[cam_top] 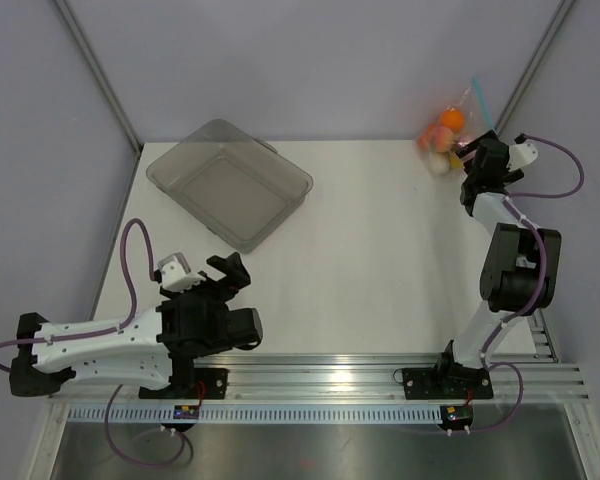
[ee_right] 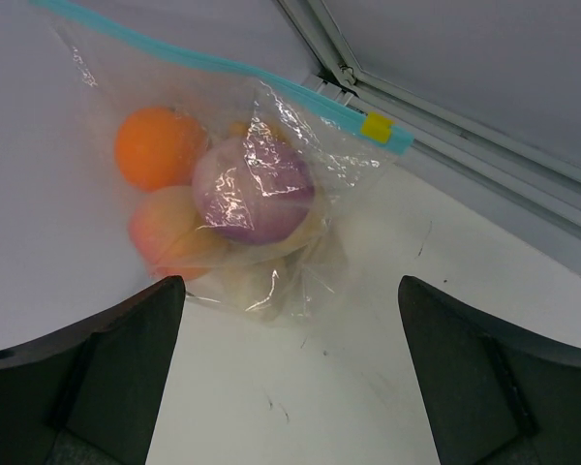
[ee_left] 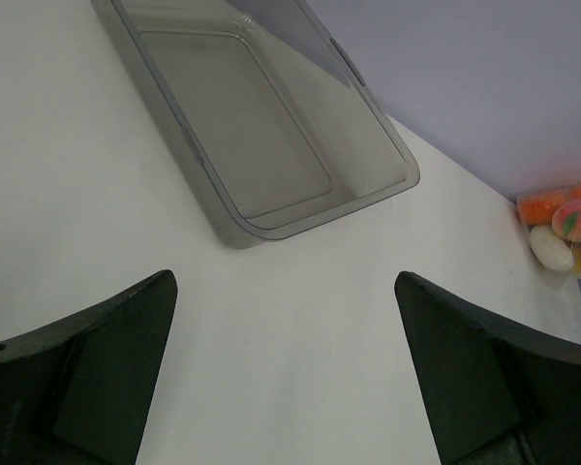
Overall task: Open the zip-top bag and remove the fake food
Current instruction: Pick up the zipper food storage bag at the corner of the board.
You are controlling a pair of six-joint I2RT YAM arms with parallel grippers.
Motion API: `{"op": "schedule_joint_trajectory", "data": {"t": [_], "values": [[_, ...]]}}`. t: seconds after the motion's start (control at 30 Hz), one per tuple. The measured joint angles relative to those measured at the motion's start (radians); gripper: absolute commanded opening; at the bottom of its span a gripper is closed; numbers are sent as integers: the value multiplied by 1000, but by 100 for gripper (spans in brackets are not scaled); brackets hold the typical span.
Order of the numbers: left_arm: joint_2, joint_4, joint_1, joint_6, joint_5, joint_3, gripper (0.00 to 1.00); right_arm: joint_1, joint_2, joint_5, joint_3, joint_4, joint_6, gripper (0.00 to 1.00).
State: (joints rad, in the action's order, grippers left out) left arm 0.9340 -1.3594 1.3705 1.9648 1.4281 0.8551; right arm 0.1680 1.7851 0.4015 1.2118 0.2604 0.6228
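Observation:
The zip-top bag (ee_right: 271, 281) leans upright against the back wall in the table's far right corner, its light blue zip strip (ee_right: 223, 66) on top and closed, with a yellow tab at one end. Inside is the fake food: an orange ball (ee_right: 158, 145), a purple piece (ee_right: 255, 189), a peach (ee_right: 169, 232) and pale pieces below. My right gripper (ee_right: 290, 283) is open just in front of the bag's lower edge, touching nothing; from above it (cam_top: 467, 152) sits beside the bag (cam_top: 442, 135). My left gripper (cam_top: 230, 272) is open over bare table near the front left.
A grey translucent tray (cam_top: 230, 185) lies empty at the back left, also ahead of my left gripper (ee_left: 286, 281) as the tray (ee_left: 271, 126). The bag (ee_left: 565, 228) shows far right there. A metal frame rail (ee_right: 445, 126) runs behind the bag.

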Motion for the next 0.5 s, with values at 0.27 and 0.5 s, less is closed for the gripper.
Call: {"op": "schedule_joint_trajectory", "data": {"t": [0.27,0.5], "values": [[-45,-1,-5,0,1,-26,99,44,150,-55,95,30,-4,99],[-49,0,-5,0,1,-28,99,62,277,-82,222,49,0,99]]}}
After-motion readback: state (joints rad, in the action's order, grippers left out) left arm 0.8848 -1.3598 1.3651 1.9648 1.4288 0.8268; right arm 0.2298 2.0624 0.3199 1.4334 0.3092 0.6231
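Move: The zip-top bag stands against the far wall, its middle about 11 cm ahead of my open right hand, 1 cm to the left and 8 cm below. The yellow tab at the near end of its zip is some 7 cm ahead, 7 cm right and 4 cm down. Inside, the purple onion lies about 10 cm ahead and level sideways, the orange about 16 cm ahead and 3 cm left, both roughly 6 cm lower. From my left hand the bag is some 42 cm ahead, 48 cm right and 12 cm down. I keep reaching my right hand forward, about 6 cm, and sink it some 4 cm while easing about 3 cm to the right, closing on the yellow-tabbed end of the bag's zip. The descent flattens out towards the finish as the forward reach goes on; my fingers stay wide open and the wrist holds its attitude. I see no touch on the bag yet. ##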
